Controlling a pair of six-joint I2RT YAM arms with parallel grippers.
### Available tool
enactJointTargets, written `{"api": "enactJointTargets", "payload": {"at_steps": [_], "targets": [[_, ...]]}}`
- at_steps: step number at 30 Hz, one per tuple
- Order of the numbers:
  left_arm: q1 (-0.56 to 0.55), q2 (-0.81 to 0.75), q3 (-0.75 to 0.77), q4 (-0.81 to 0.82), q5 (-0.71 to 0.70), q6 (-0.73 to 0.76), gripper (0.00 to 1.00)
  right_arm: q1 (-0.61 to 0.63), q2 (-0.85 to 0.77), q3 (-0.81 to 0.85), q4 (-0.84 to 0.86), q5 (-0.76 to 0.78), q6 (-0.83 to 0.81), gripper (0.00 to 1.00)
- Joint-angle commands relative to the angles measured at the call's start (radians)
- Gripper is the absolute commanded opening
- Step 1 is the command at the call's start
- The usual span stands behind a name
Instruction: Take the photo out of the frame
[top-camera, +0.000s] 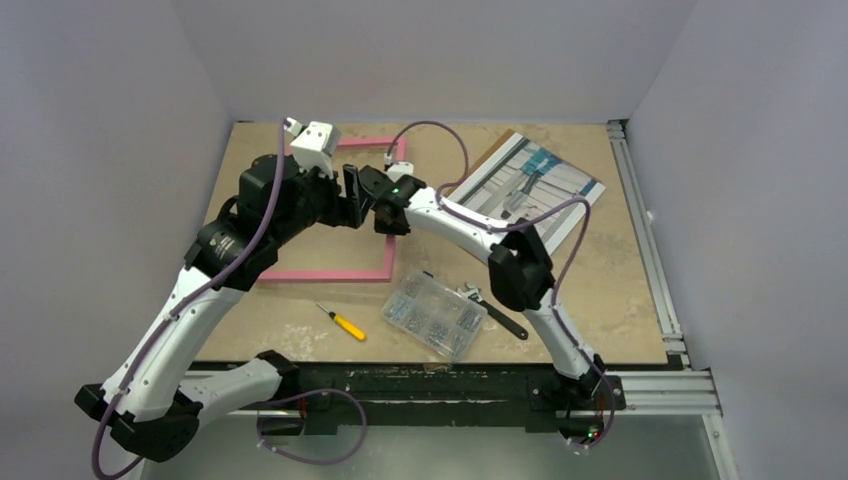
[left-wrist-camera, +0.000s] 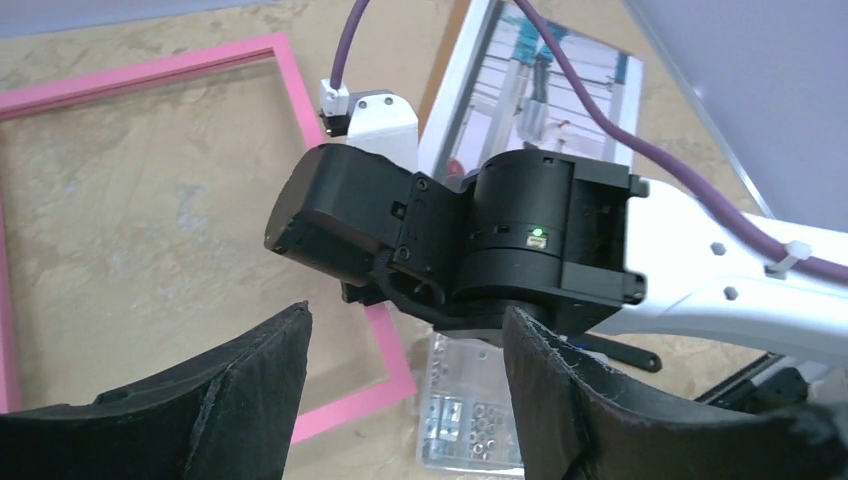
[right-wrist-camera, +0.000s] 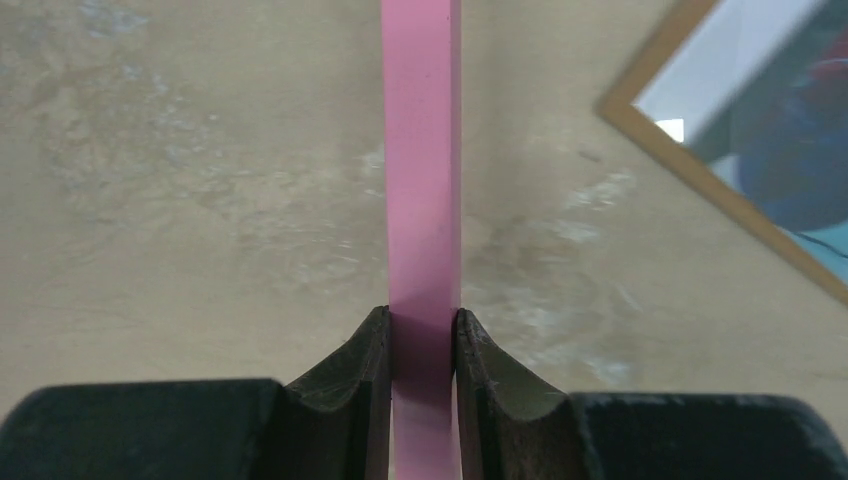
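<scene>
The pink frame (top-camera: 330, 273) is held up off the table, and bare tabletop shows through its opening (left-wrist-camera: 150, 72). My right gripper (top-camera: 386, 215) is shut on the frame's right bar (right-wrist-camera: 422, 150), one finger on each side (right-wrist-camera: 422, 320). My left gripper (top-camera: 350, 198) hangs open just left of it, over the frame's opening, with nothing between its fingers (left-wrist-camera: 405, 310). The photo (top-camera: 540, 180), a white and teal print, lies at the back right, outside the frame, on a brown board (right-wrist-camera: 700, 190). Its dark red and blue corner (right-wrist-camera: 790, 130) shows in the right wrist view.
A clear screw box (top-camera: 435, 313) sits in front of the frame's near right corner. A black wrench (top-camera: 497, 312) lies beside it. A yellow-handled screwdriver (top-camera: 346, 324) lies near the front edge. A metal rail (top-camera: 650, 250) runs along the table's right side.
</scene>
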Motion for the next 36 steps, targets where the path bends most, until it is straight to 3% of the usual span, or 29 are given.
{"api": "enactJointTargets", "payload": {"at_steps": [1, 8, 15, 19, 20, 22, 26, 30, 33, 36], "targets": [[0.003, -0.08, -0.047, 0.015, -0.159, 0.027, 0.68, 0.039, 0.108, 0.203, 0.058, 0.067, 0.088, 0.0], [-0.022, -0.111, -0.017, -0.044, -0.339, 0.018, 0.68, 0.05, 0.236, 0.257, 0.303, 0.024, 0.112, 0.0], [-0.034, -0.118, -0.015, -0.046, -0.357, 0.035, 0.68, 0.05, 0.347, 0.375, 0.396, -0.057, 0.105, 0.03], [-0.037, -0.11, -0.016, -0.048, -0.356, 0.037, 0.68, 0.047, 0.295, 0.342, 0.395, -0.119, 0.095, 0.51], [-0.037, -0.108, -0.016, -0.048, -0.357, 0.038, 0.68, 0.038, 0.262, 0.315, 0.382, -0.125, 0.084, 0.59], [-0.037, -0.103, -0.016, -0.048, -0.354, 0.037, 0.68, 0.009, 0.172, 0.226, 0.364, -0.153, 0.061, 0.69], [-0.036, -0.088, -0.022, -0.04, -0.324, 0.039, 0.68, -0.075, -0.079, -0.094, 0.393, -0.216, -0.01, 0.71], [-0.034, -0.059, -0.039, -0.019, -0.259, 0.04, 0.68, -0.136, -0.436, -0.519, 0.443, -0.145, -0.083, 0.73], [-0.022, -0.027, -0.067, 0.02, -0.129, 0.043, 0.68, -0.206, -0.68, -0.812, 0.482, -0.147, -0.108, 0.73], [0.006, 0.025, -0.099, 0.085, 0.091, 0.036, 0.69, -0.298, -0.921, -1.074, 0.506, -0.152, -0.114, 0.74]]}}
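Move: The right hand still pinches the right bar of the pink frame; the bare table where the frame is going is centred about 21 cm to its left, 6 cm ahead and 6 cm below. The photo on its backing lies some 27 cm right and 6 cm ahead, the parts box 9 cm right and 17 cm back, the screwdriver 10 cm left and 17 cm back. From the empty left hand, that bare table is about 12 cm left, 13 cm ahead and 32 cm below. Right hand lowers the frame about 12 cm leftward, opens, retreats up-right 25 cm; left sways left and back. ##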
